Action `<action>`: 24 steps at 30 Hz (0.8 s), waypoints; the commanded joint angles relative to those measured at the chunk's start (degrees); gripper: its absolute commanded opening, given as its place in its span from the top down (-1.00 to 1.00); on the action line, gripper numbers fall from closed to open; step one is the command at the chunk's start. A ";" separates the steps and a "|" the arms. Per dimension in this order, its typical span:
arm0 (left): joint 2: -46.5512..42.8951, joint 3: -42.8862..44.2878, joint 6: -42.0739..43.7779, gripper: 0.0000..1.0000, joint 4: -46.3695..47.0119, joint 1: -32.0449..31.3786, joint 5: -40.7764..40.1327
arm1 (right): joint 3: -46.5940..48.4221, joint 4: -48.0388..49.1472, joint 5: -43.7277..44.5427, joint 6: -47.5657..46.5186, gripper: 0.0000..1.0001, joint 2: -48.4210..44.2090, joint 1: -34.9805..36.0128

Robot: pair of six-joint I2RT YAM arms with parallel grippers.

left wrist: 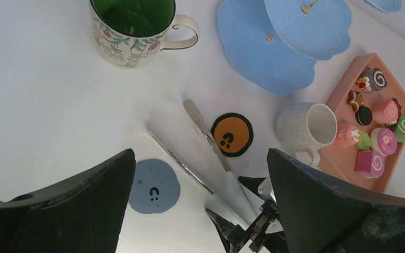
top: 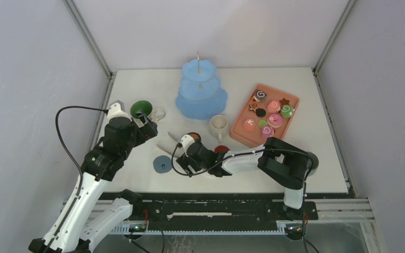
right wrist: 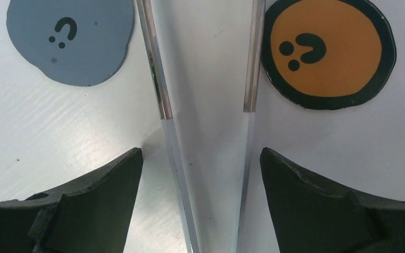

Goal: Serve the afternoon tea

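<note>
Small colourful pastries [top: 269, 113] [left wrist: 374, 134] lie on the salmon tray [top: 292, 101] at the right. The green-lined floral mug [top: 141, 109] [left wrist: 132, 26] stands at the left, and the cream speckled mug [top: 219, 126] [left wrist: 306, 126] stands beside the tray. My left gripper [top: 145, 124] [left wrist: 200, 153] hangs open just in front of the green mug, holding nothing. My right gripper [top: 182, 155] [right wrist: 200, 150] is low over the table and open. Its fingers straddle the metal tongs [right wrist: 161, 100] [left wrist: 205, 153] with a gap on each side.
A blue three-tier stand [top: 200, 89] [left wrist: 274, 58] rises at the back centre. A grey-blue coaster [top: 162, 164] [right wrist: 71, 39] and an orange coaster [left wrist: 232, 134] [right wrist: 327, 52] lie either side of the tongs. A red disc [top: 221, 149] shows behind the right arm.
</note>
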 commanded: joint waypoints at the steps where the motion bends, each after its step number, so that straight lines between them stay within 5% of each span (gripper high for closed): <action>1: -0.88 0.72 -0.64 -0.98 0.08 0.48 -0.75 | 1.45 2.75 1.36 -0.12 -0.75 0.99 0.20; 8: -1.17 0.01 -2.08 -0.98 0.08 0.47 -0.68 | 2.84 3.05 2.34 -1.25 -0.17 2.53 0.26; 14: -1.66 0.10 -1.89 -0.98 0.08 0.47 -1.12 | 3.36 0.45 1.33 -2.04 0.98 -3.79 0.81; 24: -2.45 1.41 -1.18 -0.98 0.20 0.49 -1.08 | 5.97 -23.09 6.71 4.20 1.00 -29.68 -2.17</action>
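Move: The tongs lie flat with both handle arms already between the wide-open right fingers, their middle roughly 2 cm ahead and 1 cm left, about 1 cm below. The blue coaster is some 10 cm left and 1 cm back, the orange one about 10 cm ahead and 1 cm right, the red one 4 cm ahead and 13 cm right, all near table level. From the left hand, the tongs are about 12 cm right, level ahead, 23 cm below. Ease the right gripper about 1 cm forward and left, low over the table, while shutting the fingers from both sides on the tongs' handle arms until they are squeezed nearly together. Then keep the pinch and lift fast, straight up by some 10 cm, drifting slightly right near the end. ##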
